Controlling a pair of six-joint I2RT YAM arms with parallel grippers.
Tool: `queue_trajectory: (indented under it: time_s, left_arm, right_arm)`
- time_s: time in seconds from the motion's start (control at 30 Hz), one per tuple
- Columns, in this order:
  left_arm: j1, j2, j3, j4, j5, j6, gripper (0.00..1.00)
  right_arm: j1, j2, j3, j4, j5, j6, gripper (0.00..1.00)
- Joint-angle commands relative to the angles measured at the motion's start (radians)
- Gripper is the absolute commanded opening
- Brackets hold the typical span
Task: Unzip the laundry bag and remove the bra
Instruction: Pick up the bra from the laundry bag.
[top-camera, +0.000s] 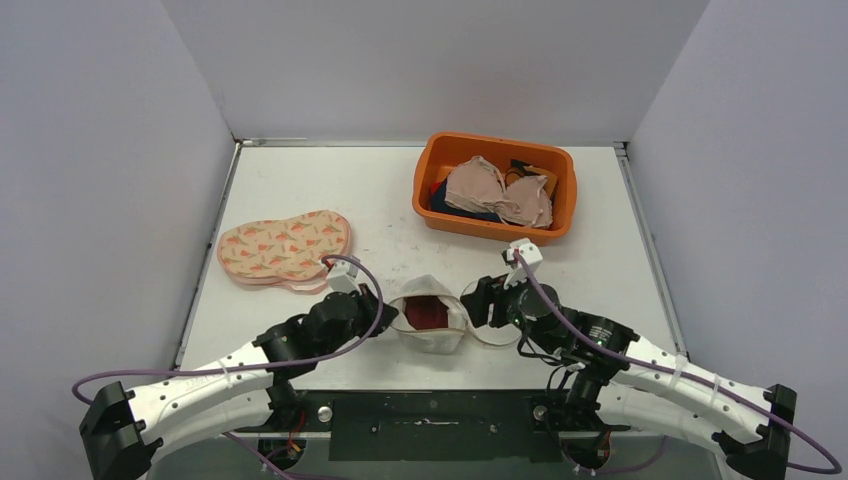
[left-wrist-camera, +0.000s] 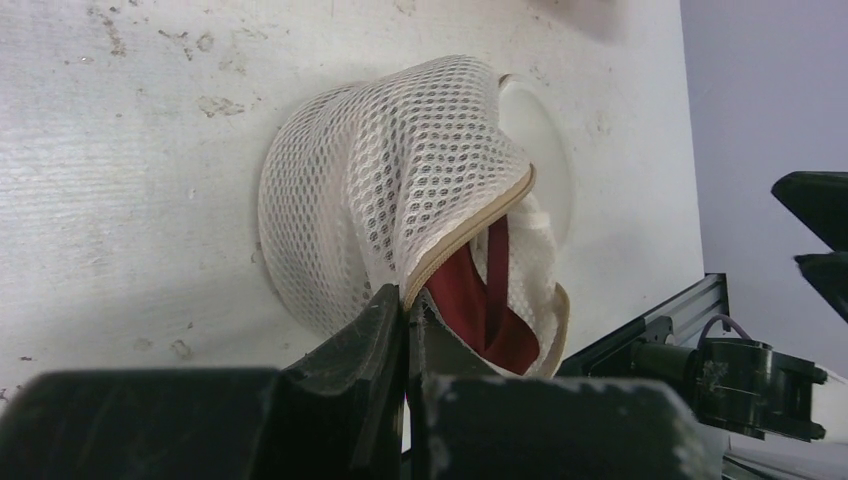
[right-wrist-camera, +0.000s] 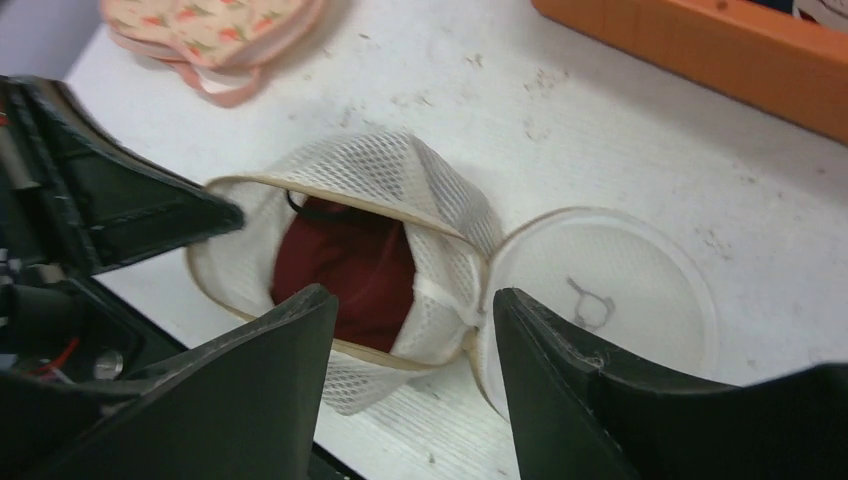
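Observation:
The white mesh laundry bag lies unzipped near the table's front edge. Its round lid is flopped open to the right. A dark red bra shows inside the opening. My left gripper is shut on the bag's beige zipper rim, pinching it at the near left side. In the left wrist view the bra sits just behind the rim. My right gripper is open, its fingers either side of the seam joining bag and lid, with the bra just beyond its left finger.
An orange bin with beige bras and dark clothes stands at the back right. It also shows at the top right of the right wrist view. A peach patterned padded item lies at the left. Grey walls close in the table.

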Motion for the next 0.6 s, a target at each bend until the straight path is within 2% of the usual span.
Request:
queue_trajectory:
  time_s: [0.0, 0.1, 0.23, 0.43, 0.57]
  left_arm:
    - [0.004, -0.008, 0.074, 0.013, 0.018, 0.008, 0.0]
    - [0.003, -0.008, 0.083, -0.008, 0.034, -0.002, 0.01]
    - [0.003, -0.017, 0.095, -0.055, 0.048, -0.006, 0.04]
    - [0.003, -0.03, 0.094, -0.095, 0.072, -0.007, 0.04]
    - [0.003, -0.033, 0.114, -0.139, 0.087, 0.009, 0.03]
  right_arm:
    - [0.011, 0.035, 0.105, 0.041, -0.128, -0.062, 0.57]
    - [0.014, 0.133, 0.13, 0.08, -0.21, -0.076, 0.5]
    - [0.045, 0.251, 0.148, 0.102, -0.238, -0.101, 0.39]
    - [0.142, 0.395, 0.181, 0.101, -0.235, -0.17, 0.39]
    - [0.242, 0.452, 0.2, 0.072, -0.153, -0.211, 0.39]
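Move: The dark red bra lies in the open laundry bag, about 10 cm to the right hand's left, some 3 cm ahead and roughly 12 cm below it. The bag itself surrounds it, about the same way off. From the right hand the folded-back mesh lid lies about 5 cm ahead, 3 cm to the right and 15 cm down. For the left hand, already on the bag's rim, the bra is about 8 cm right, 3 cm ahead and 6 cm down. The left hand keeps its pinch on the bag's rim, rising a little and settling again about a centimetre back. Holding nothing, the right hand arcs left towards the bra, about 8 cm in all: first up over 3 cm, then down about 8 cm and back 5 cm to the mouth's near edge, turning some 25 degrees counter-clockwise with its left side dipping, while the fingers close partway but stay apart; whether they touch the rim can't be seen. ##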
